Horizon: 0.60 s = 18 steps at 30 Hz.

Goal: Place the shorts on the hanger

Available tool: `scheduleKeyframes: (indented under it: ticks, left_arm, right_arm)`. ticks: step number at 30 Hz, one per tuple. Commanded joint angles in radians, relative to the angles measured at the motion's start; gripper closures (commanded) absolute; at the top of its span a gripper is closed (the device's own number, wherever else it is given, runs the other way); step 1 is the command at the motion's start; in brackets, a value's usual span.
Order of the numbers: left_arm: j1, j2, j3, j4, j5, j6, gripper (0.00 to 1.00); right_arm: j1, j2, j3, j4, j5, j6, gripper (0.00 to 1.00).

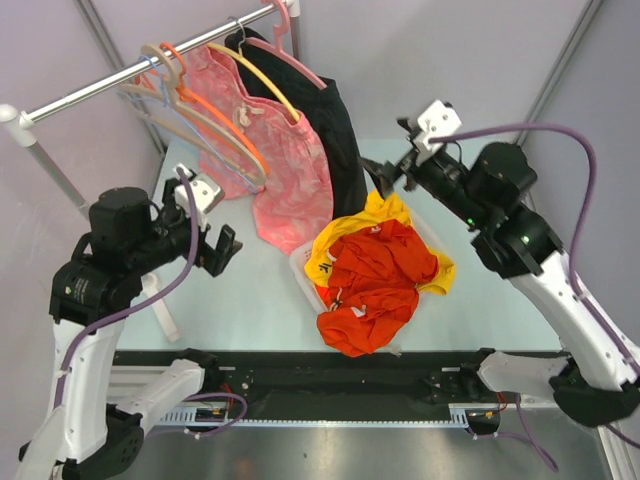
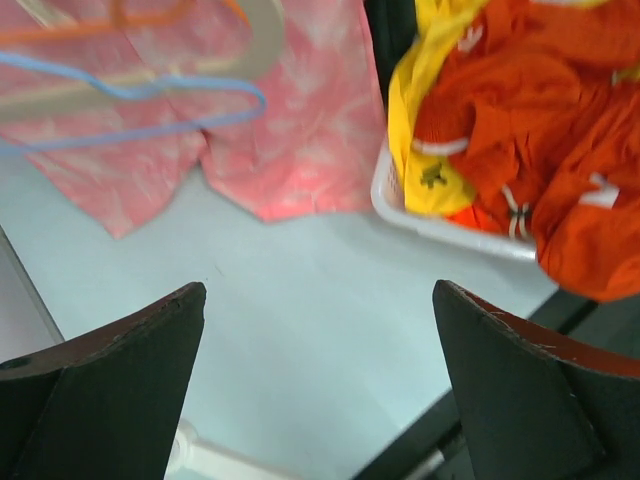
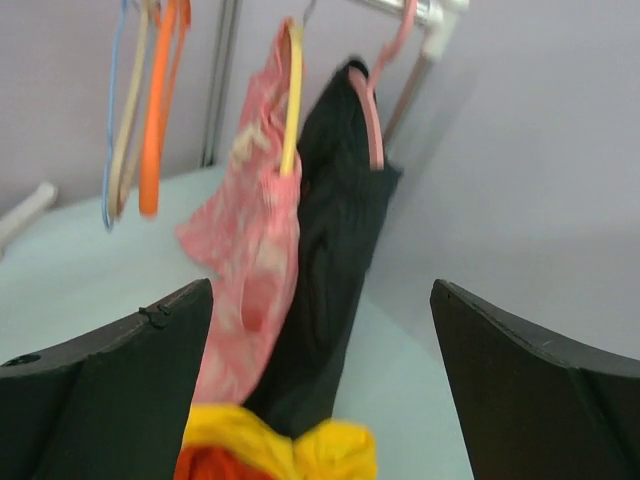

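The pink mottled shorts (image 1: 285, 165) hang draped over the yellow hanger (image 1: 262, 75), which hangs by its hook on the metal rail (image 1: 120, 78). Their lower hem reaches the table. They also show in the left wrist view (image 2: 300, 120) and the right wrist view (image 3: 255, 260), where the yellow hanger (image 3: 292, 100) crosses their top. My left gripper (image 1: 226, 250) is open and empty, high over the table, left of the shorts. My right gripper (image 1: 385, 172) is open and empty, right of the hanging garments.
A black garment (image 1: 340, 130) hangs on a pink hanger (image 1: 292, 45) beside the shorts. Orange (image 1: 205, 100), beige and blue hangers hang left on the rail. A white basket (image 1: 302, 268) holds orange-red (image 1: 375, 285) and yellow clothes at table centre.
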Motion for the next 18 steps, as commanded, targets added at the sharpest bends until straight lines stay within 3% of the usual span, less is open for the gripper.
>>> scheduleKeyframes:
  ticks: [1,11,18]
  left_arm:
    - [0.007,-0.060,-0.095,-0.117,-0.047,0.063,0.00]
    - [0.007,-0.137,-0.333,-0.127,-0.176,0.115,0.00]
    - [0.007,-0.158,-0.402,-0.107,-0.197,0.140,0.00]
  right_arm:
    - [-0.073,-0.124,-0.144,-0.209,0.015,0.052,0.05]
    - [-0.433,-0.241,-0.350,-0.494,-0.261,0.040,0.00]
    - [-0.600,-0.223,-0.420,-0.527,-0.376,-0.006,0.00]
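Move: Hanging on its yellow hanger, the pink shorts sit about 20 cm ahead of the empty right hand, 22 cm to its left and 24 cm lower; the black garment hangs some 5 cm beyond them and 11 cm to their right. In the tray, the red shorts lie about 9 cm back of this hand, 2 cm right and 48 cm below. From the left hand the pink shorts are roughly 27 cm ahead, 3 cm right and 10 cm below. Withdrawing from the clothes rack, the right hand sinks about 23 cm while swinging some 15 cm to the right, down beside the tray's right edge, its wrist tipping down about 40 degrees and turning a little clockwise. The left hand also drops, with a smaller shift left and back, its fingers tipping more steeply towards the table. Both grippers stay wide open and empty. ##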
